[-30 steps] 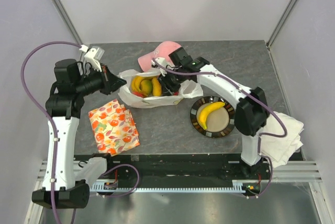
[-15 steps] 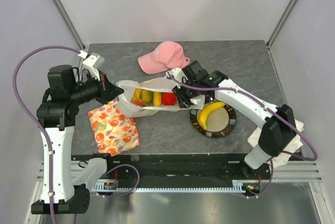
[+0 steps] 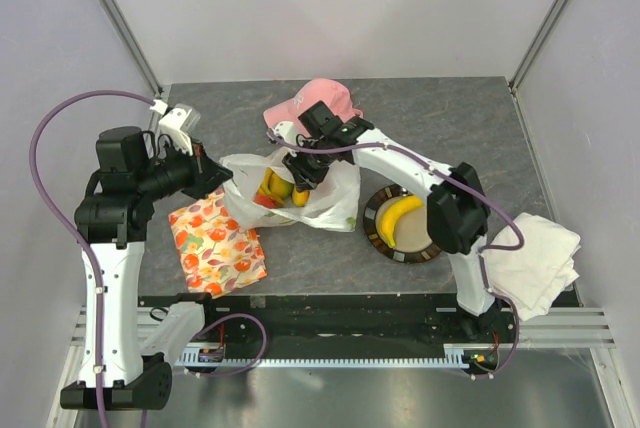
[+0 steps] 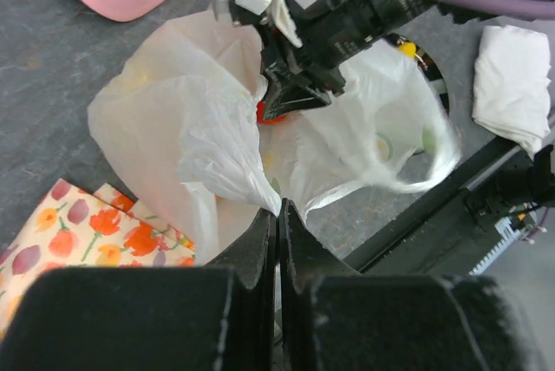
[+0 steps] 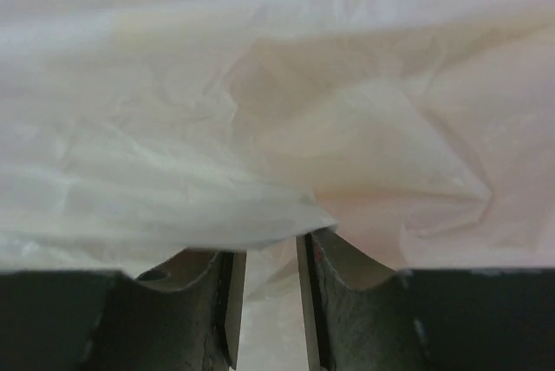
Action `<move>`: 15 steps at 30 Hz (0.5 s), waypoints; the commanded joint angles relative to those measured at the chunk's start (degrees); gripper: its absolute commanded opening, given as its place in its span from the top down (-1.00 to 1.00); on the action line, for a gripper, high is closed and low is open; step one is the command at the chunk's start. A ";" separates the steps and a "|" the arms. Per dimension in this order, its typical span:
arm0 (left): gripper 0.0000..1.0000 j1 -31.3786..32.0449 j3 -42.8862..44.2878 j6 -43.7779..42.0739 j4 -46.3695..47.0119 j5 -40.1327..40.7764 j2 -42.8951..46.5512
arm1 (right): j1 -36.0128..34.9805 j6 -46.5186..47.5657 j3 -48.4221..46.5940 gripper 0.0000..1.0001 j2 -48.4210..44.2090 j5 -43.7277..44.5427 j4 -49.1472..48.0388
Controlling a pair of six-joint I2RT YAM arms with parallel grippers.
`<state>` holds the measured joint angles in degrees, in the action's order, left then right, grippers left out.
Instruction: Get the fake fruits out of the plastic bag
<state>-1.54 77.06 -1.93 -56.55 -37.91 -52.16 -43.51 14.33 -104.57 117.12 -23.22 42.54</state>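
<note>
The white plastic bag [image 3: 325, 203] lies mid-table with its mouth held up. My left gripper [image 3: 216, 180] is shut on the film of the bag's left rim [image 4: 234, 163], its jaws [image 4: 277, 208] pressed together on a fold. Inside the bag I see yellow bananas [image 3: 273, 184] and a red fruit [image 3: 262, 201]. My right gripper [image 3: 303, 172] reaches down into the bag mouth, its tips [image 4: 276, 111] just above the fruit [image 4: 264, 114]. In the right wrist view its fingers [image 5: 270, 250] stand apart; bag film [image 5: 277, 128] drapes over their tips and nothing solid shows between them.
A dark-rimmed plate [image 3: 432, 240] right of the bag holds one banana [image 3: 400, 214]. A pink cap [image 3: 315, 100] lies behind the bag. An orange-flowered cloth [image 3: 216, 242] lies at front left and a white cloth [image 3: 532, 258] at the right edge.
My right gripper has swung from the bag's right end, near the plate, back left into the bag mouth. The bag has bunched up. The left arm has hardly moved.
</note>
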 commanded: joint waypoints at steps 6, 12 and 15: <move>0.97 -0.13 -0.67 5.89 6.19 9.70 -4.18 | -0.44 -2.46 -8.29 0.20 -3.64 4.21 -4.04; 0.97 -0.13 -3.49 7.03 7.69 9.00 -3.21 | -1.58 -3.78 4.02 0.29 -14.63 27.15 -13.54; 0.97 -0.13 -3.84 7.38 8.30 8.47 -3.56 | -1.41 -4.65 3.94 0.31 -15.60 26.23 -12.84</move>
<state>-1.54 73.47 3.07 -51.55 -29.54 -56.49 -44.95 11.53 -101.65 103.68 -3.84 33.76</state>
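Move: The right gripper is part-open and empty inside the plastic bag. The yellow fruit lies about 3 cm back and 1 cm left of it, a little lower; the red ball some 3 cm back and 4 cm right, the green fruit 2 cm back and 5 cm left. The pink cap is roughly 18 cm ahead and 2 cm right. For the left gripper, high up holding the bag's left rim, the yellow fruit is about 14 cm right, 4 cm back and 20 cm below. Back the right gripper out of the bag empty: after a small dip forward and left, lift it about 11 cm, easing forward and then right, and swing its part-open fingers forward some 25 degrees. Meanwhile keep the left gripper shut on the rim and carry it about 4 cm forward, then down, drifting left, with a slight counter-clockwise turn. ##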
